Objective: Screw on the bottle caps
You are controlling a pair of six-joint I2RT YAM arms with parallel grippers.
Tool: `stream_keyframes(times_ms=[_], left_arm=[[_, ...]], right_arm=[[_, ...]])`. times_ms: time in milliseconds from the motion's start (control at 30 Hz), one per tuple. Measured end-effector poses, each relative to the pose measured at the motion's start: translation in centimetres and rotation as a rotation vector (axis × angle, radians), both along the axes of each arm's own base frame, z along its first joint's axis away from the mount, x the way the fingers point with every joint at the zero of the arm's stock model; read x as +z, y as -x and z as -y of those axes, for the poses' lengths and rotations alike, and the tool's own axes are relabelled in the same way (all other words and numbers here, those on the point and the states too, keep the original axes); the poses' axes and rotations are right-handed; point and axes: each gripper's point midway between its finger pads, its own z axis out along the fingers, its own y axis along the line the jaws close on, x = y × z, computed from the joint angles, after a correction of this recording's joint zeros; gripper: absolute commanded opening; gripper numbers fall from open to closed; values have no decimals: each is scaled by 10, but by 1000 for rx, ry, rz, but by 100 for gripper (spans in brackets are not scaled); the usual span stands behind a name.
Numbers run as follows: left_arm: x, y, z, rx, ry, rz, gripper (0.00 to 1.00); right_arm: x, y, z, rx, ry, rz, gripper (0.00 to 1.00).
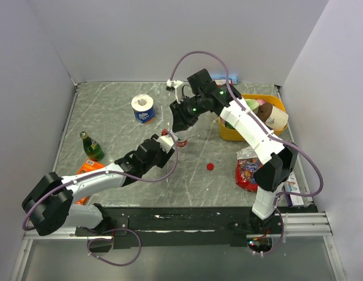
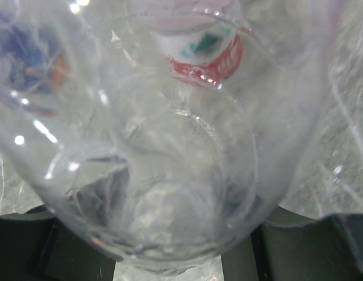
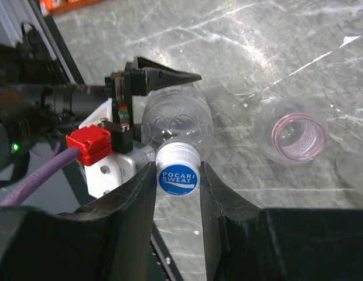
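A small clear bottle [image 3: 177,120] is tilted between my two grippers, with a blue cap [image 3: 177,174] on its neck. My right gripper [image 3: 177,186] is shut on that blue cap, a finger pressing each side. My left gripper [image 2: 181,254] is shut on the bottle's body [image 2: 170,175], which fills the left wrist view. From above, the left gripper [image 1: 165,140] and right gripper [image 1: 180,123] meet at mid table. An open bottle with a red label band [image 1: 182,140] stands just beside them, its mouth [image 3: 291,130] uncapped. A red cap [image 1: 210,166] lies loose on the table.
A toilet roll [image 1: 143,108] stands at the back left. A green bottle [image 1: 92,146] stands and an orange packet [image 1: 88,167] lies at the left. A yellow bin [image 1: 228,132] with items sits at the back right, a red snack bag [image 1: 249,171] in front of it.
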Motion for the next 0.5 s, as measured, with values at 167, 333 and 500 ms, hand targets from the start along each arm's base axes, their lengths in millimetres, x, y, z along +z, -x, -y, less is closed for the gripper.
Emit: stream_keyframes(times_ms=[167,333,500], left_arm=[[27,1,9,-41,107,31,1],[52,27,15,-283,162,33,1],[31,80,18,-682,36,-53,1]], right_arm=[[46,-10,1,-22,-92,-18,55],[120,-27,37,64,-270,181,59],[109,56,54,443,-208,439,60]])
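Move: The right hand pinches the blue-and-white cap on the mouth of the clear bottle that the left hand holds, so the cap is right at its fingertips. From the left hand the cap is about 13 cm above, 5 cm ahead and 3 cm right. The red-label bottle's middle is some 7 cm ahead of the right hand, 1 cm right and 13 cm lower; the red cap lies 5 cm back, 14 cm right and about 23 cm below it. The right fingers open and come free of the blue-and-white cap, rising about 12 cm and swinging out to the right before the hand draws back towards the base, turning some 25 degrees counter-clockwise. The left hand keeps its grip on the clear bottle, lifts it a little and then carries it back about 8 cm while turning clockwise by some 40 degrees, the opposite way to the right hand. ##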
